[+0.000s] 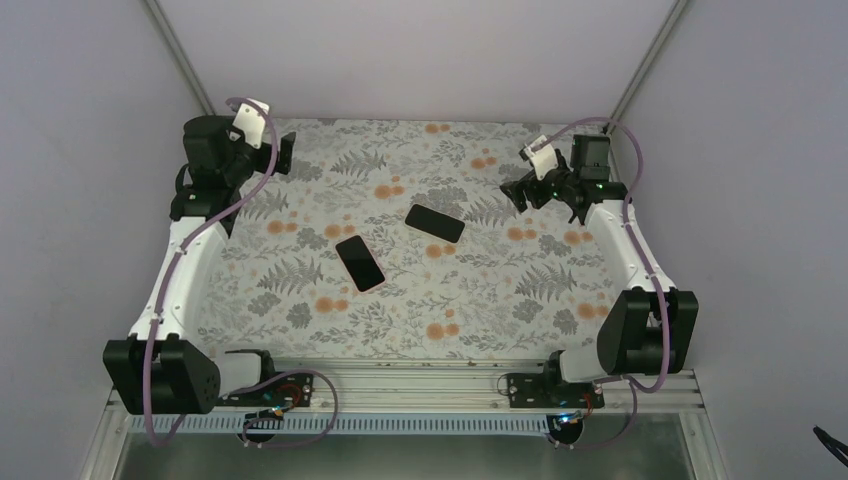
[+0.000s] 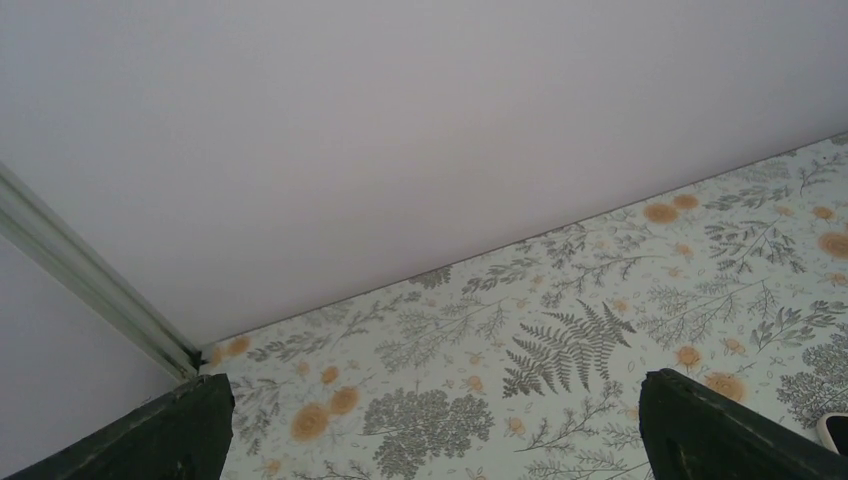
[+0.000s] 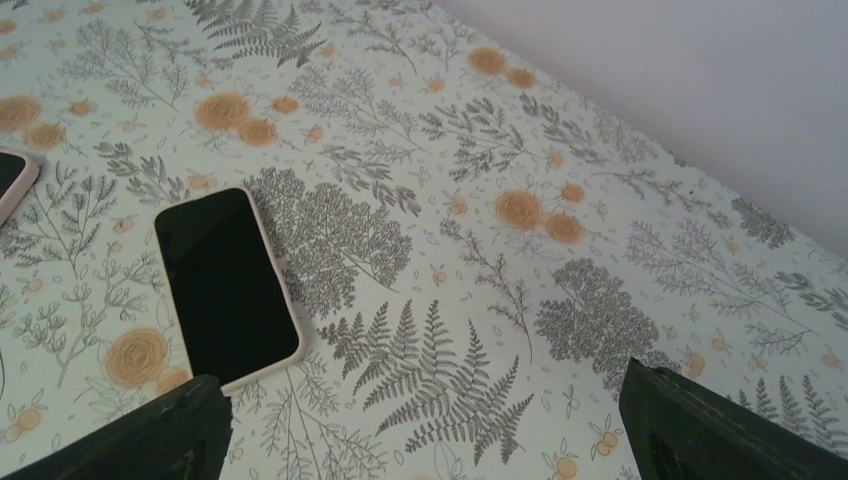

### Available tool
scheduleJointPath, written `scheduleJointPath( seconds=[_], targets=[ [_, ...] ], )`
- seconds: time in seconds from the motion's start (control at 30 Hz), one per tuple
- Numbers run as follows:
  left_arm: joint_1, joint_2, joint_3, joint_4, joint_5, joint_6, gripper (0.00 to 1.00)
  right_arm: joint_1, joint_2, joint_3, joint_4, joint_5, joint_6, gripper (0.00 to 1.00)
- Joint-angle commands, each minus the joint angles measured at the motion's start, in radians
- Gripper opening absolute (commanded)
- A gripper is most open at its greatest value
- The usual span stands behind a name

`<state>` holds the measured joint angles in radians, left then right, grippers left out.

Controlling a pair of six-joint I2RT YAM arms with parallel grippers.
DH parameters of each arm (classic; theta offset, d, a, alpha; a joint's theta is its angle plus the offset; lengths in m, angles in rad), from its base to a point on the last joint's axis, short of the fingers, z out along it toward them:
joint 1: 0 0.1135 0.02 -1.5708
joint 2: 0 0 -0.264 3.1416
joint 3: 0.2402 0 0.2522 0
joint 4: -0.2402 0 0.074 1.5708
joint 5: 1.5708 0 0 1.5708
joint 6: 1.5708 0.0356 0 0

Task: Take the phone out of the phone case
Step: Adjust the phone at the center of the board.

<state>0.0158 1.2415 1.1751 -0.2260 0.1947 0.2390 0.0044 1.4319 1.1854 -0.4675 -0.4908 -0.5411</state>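
Two phones lie screen-up in the middle of the floral table cover. One (image 1: 360, 263) has a pink case rim. The other (image 1: 435, 223) looks black from above; in the right wrist view (image 3: 225, 285) it shows a pale rim along its edges. The pink-rimmed phone's corner (image 3: 12, 180) shows at that view's left edge. My left gripper (image 1: 283, 153) is open and empty, raised at the far left corner, also seen in the left wrist view (image 2: 435, 385). My right gripper (image 1: 518, 190) is open and empty at the far right, above the cover (image 3: 422, 378), right of the black phone.
The pale back wall (image 2: 400, 120) and a metal corner post (image 2: 90, 290) stand close ahead of the left gripper. A pale-rimmed corner (image 2: 835, 430) shows at the left wrist view's right edge. The metal rail (image 1: 420, 380) with both arm bases runs along the near edge.
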Motion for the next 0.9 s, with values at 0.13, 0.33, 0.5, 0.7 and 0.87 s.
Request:
scheduleJointPath(
  seconds=[0.13, 0.33, 0.5, 0.7, 0.87],
  targets=[
    [0.005, -0.027, 0.004, -0.02, -0.02, 0.003, 1.0, -0.007, -0.028, 0.008, -0.044, 0.005, -0.031, 1.0],
    [0.006, -0.003, 0.014, -0.029, -0.011, 0.013, 1.0, 0.156, 0.01, -0.019, -0.189, 0.19, -0.126, 0.89],
    [0.004, 0.03, 0.029, -0.038, -0.014, 0.016, 1.0, 0.359, 0.048, -0.062, -0.232, 0.252, -0.094, 0.81],
    [0.004, 0.051, 0.03, -0.045, -0.029, 0.022, 1.0, 0.449, 0.196, -0.004, -0.275, 0.19, -0.077, 0.48],
    [0.006, 0.042, 0.011, -0.05, -0.007, 0.047, 1.0, 0.492, 0.402, 0.057, -0.249, 0.234, -0.014, 0.04]
  ],
)
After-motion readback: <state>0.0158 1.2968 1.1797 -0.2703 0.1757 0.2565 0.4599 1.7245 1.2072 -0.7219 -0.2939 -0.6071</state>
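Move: The phone near the board's centre lies about 18 cm to the right hand's left, 2 cm nearer the base and some 19 cm below it. The second phone rests roughly 20 cm to the left of that phone and 11 cm nearer the base, at the same height. From the left hand, the centre phone is about 34 cm to the right, 6 cm back and 30 cm down. The centre phone is what the right hand heads for, swinging left and back while sinking, then going almost straight down by the near side of the phone's right end, some 15 cm lower in all and 13 cm farther left. The wrist tips down and turns counter-clockwise, roughly 20 to 25 degrees each, as the wide-open fingers draw nearly shut. The left hand, still open, dips about 3 cm. ##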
